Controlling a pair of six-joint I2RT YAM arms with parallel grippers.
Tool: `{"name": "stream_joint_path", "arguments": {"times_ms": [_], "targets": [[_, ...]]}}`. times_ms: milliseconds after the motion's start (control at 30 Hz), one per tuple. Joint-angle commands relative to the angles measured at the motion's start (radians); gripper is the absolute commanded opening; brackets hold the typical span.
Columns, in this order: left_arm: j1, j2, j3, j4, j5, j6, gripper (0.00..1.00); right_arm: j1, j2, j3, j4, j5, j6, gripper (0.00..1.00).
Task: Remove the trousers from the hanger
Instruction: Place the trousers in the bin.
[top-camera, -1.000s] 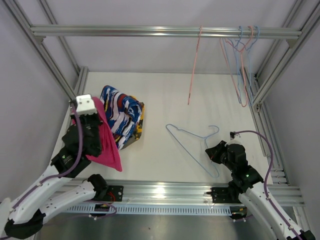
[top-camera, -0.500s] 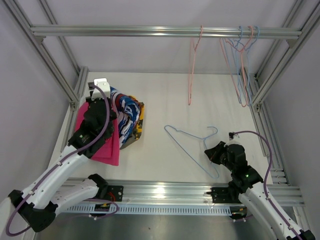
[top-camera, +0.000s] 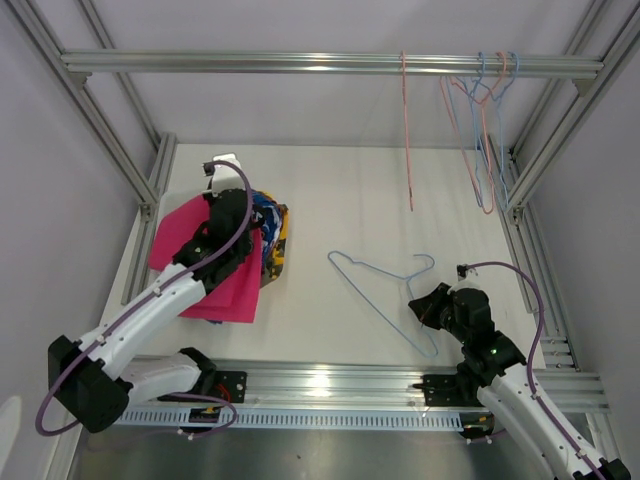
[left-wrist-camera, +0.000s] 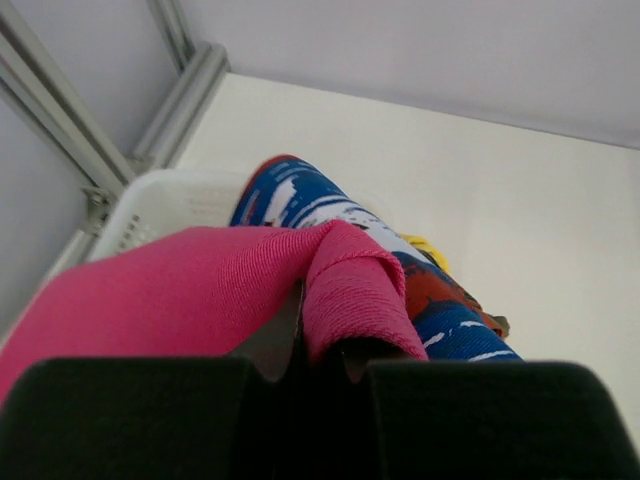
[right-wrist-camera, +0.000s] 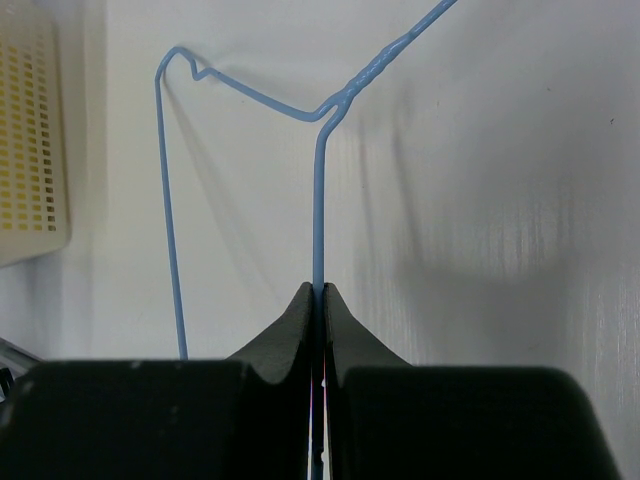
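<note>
My left gripper (top-camera: 238, 212) (left-wrist-camera: 320, 345) is shut on a fold of the plain magenta pink trousers (top-camera: 195, 250) (left-wrist-camera: 180, 290). They drape over the left part of a pile of trousers in a white basket (left-wrist-camera: 170, 205). The blue-red-white patterned trousers (top-camera: 270, 215) (left-wrist-camera: 300, 195) lie just beyond the pink cloth, with a bit of yellow cloth (top-camera: 283, 235) (left-wrist-camera: 430, 245) beside them. The bare blue wire hanger (top-camera: 385, 280) (right-wrist-camera: 318, 200) rests on the table. My right gripper (top-camera: 420, 305) (right-wrist-camera: 320, 292) is shut on its wire.
A pink hanger (top-camera: 407, 130) dangles from the top rail (top-camera: 250, 62). Several more hangers (top-camera: 485, 130) hang at the rail's right end. Aluminium frame posts (top-camera: 150, 185) border the table. The basket's perforated wall (right-wrist-camera: 30, 150) shows at the left of the right wrist view.
My left arm has carried the pink trousers away from me and to the right, over the pile in the basket. The pink hanger on the rail has swung right. The right arm is still.
</note>
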Motion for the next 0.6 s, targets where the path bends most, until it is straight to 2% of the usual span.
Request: {"name": "stream_joint_path", "arguments": {"times_ms": [0, 100, 200, 233, 300, 333, 433, 567], "targets": [[0.015, 0.082, -0.07, -0.03, 0.034, -0.198, 0.01, 0.005, -0.005, 0.003, 0.039, -0.018, -0.018, 0.0], [0.015, 0.145, -0.094, -0.048, 0.048, -0.277, 0.01, 0.005, -0.003, 0.001, 0.041, -0.012, -0.018, 0.0], [0.015, 0.182, -0.083, -0.102, 0.054, -0.344, 0.12, 0.005, -0.003, 0.003, 0.039, -0.009, -0.015, 0.0], [0.015, 0.184, -0.078, -0.114, 0.064, -0.35, 0.3, 0.006, -0.003, 0.001, 0.039, -0.008, -0.017, 0.0], [0.012, 0.171, -0.052, -0.151, 0.071, -0.355, 0.47, 0.006, -0.003, 0.003, 0.041, -0.009, -0.017, 0.0], [0.01, 0.161, -0.037, -0.162, 0.071, -0.352, 0.66, 0.006, -0.003, 0.003, 0.041, -0.012, -0.017, 0.0], [0.006, 0.116, 0.015, -0.196, 0.08, -0.314, 0.83, 0.005, -0.003, 0.003, 0.042, -0.014, -0.017, 0.0], [-0.014, 0.069, 0.135, -0.292, 0.068, -0.287, 0.99, 0.006, -0.003, 0.003, 0.044, -0.017, -0.018, 0.0]]}}
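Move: My left hand still grips the pink trousers above the bin, whose middle lies about 4 cm back, 5 cm to the left and some 24 cm below. The blue striped trousers on the heap in it lie about 1 cm back, 1 cm left and 18 cm below; the camouflage trousers beneath lie roughly 3 cm back and 4 cm right. From my right hand, the bin is about 12 cm ahead, 48 cm left and slightly below. I lower my left hand about 6 cm towards the heap in the bin, easing a little forward and right while its left side rolls down almost 10 degrees and the fingertips dip slightly. Near the bottom I open the fingers wide to let go of the pink trousers, then start drawing back and up by 1 to 2 cm. ##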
